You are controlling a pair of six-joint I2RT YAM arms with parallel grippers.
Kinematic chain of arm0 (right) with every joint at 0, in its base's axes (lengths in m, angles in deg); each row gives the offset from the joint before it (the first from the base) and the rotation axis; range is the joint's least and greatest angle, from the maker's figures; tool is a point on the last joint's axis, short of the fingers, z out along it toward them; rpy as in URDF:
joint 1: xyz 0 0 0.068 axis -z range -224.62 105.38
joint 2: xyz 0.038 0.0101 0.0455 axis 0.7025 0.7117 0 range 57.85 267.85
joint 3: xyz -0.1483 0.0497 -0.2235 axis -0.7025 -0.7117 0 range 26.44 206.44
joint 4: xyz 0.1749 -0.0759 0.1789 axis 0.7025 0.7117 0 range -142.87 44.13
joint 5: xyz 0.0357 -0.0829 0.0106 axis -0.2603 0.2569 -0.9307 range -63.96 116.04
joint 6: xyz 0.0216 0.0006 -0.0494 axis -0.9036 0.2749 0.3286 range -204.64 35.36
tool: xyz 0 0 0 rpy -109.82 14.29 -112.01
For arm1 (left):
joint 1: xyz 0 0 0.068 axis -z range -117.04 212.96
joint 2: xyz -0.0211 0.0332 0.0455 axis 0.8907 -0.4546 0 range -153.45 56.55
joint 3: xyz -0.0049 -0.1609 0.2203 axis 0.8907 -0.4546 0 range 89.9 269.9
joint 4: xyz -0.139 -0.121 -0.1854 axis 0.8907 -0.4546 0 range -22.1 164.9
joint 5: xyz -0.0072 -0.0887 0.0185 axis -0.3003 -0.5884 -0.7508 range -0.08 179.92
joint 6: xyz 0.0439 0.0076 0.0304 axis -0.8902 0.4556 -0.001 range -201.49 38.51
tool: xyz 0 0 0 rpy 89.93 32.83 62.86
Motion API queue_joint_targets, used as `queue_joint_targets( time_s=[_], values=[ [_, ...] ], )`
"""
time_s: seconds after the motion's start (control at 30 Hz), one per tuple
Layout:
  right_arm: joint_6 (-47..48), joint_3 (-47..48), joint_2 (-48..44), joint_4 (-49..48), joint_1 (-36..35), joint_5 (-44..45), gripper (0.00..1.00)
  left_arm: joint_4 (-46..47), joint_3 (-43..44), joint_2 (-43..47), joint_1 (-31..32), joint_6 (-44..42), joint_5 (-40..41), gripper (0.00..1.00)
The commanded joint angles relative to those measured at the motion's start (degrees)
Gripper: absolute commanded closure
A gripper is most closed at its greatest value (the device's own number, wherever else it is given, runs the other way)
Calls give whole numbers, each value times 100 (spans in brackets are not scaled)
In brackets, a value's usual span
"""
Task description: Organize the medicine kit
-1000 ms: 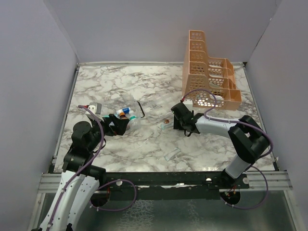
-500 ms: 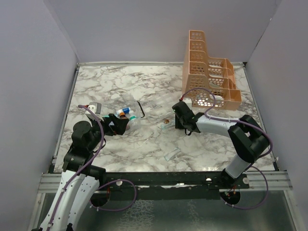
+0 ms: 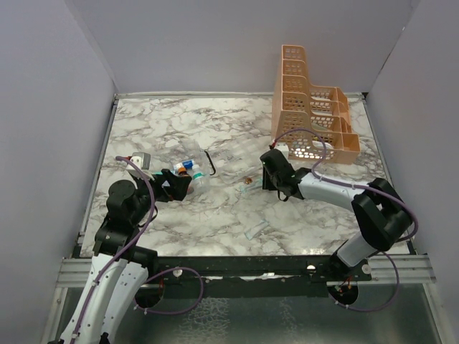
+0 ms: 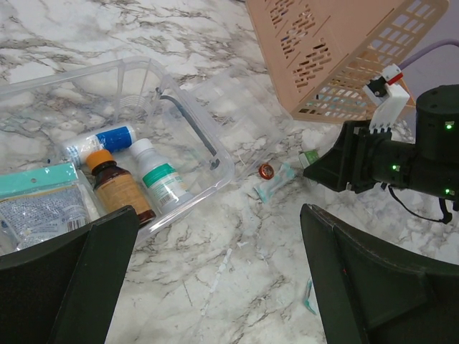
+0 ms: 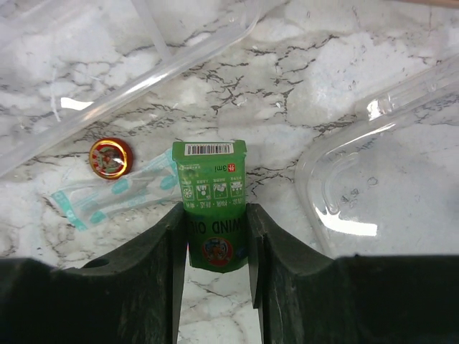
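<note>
The medicine kit [image 4: 143,68] [image 3: 195,174] is a clear box with a black handle [image 4: 192,130]. It lies open at the left and holds a brown bottle [image 4: 118,188], a white bottle [image 4: 161,183], a blue-and-white roll [image 4: 100,141] and a teal packet [image 4: 39,208]. My left gripper [image 4: 219,236] [image 3: 176,188] hovers open beside the kit, with only bare marble between its fingers. My right gripper [image 5: 213,236] [image 3: 267,175] is shut on a small green box [image 5: 211,201] [image 4: 310,155] at mid-table, pressing both of its sides.
A round red tin [image 5: 110,157] [image 4: 267,170] and a teal sachet [image 5: 107,195] [image 4: 276,183] lie just left of the green box. Another sachet [image 3: 254,231] lies nearer the front. The orange rack [image 3: 308,107] stands back right, and a clear plastic piece [image 5: 387,172] lies right of my right gripper.
My right gripper's jaws have closed in on the green box, and that arm has shifted slightly. The left arm has not moved.
</note>
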Motion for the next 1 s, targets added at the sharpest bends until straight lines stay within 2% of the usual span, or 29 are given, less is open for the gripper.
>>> queue_joint_targets(
  time_s=[0.0, 0.33, 0.47, 0.67, 0.97],
  values=[
    [27, 236, -392, -1, 36, -55, 65, 68, 115, -16, -35, -48, 23, 1],
    [-1259, 1321, 172, 132, 4, -266, 63, 91, 106, -16, -86, -33, -20, 1],
    [-2012, 1798, 564, 207, -281, 166, 63, 85, 102, 0, -97, -37, -28, 1],
    [-3851, 2603, 1195, 1243, -824, 1591, 63, 96, 106, 58, -97, -50, -93, 1],
    [-5994, 3254, 1911, 2478, -945, 1821, 64, 81, 98, 214, -89, -53, -55, 1]
  ],
)
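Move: I already have the green wind oil box pinched in my right hand, low over the table. The clear divided tray lies about 12 cm ahead of that hand, 10 cm to its left and 3 cm below. The red round tin is some 6 cm left and 2 cm ahead, the teal sachet about 4 cm left and 1 cm ahead, and the filled kit box roughly 30 cm left and 6 cm ahead. From my idle left hand the tray is about 20 cm ahead, 15 cm right and 20 cm below. Keeping my grip on the green box, I carry it with my right hand in an arc: up and then left and forward past the tin towards the divided tray, ending some 11 cm left and 5 cm farther out. After rising about 7 cm I sink a couple again, while the wrist turns some 30 degrees clockwise and tips its left side up by about 20. ##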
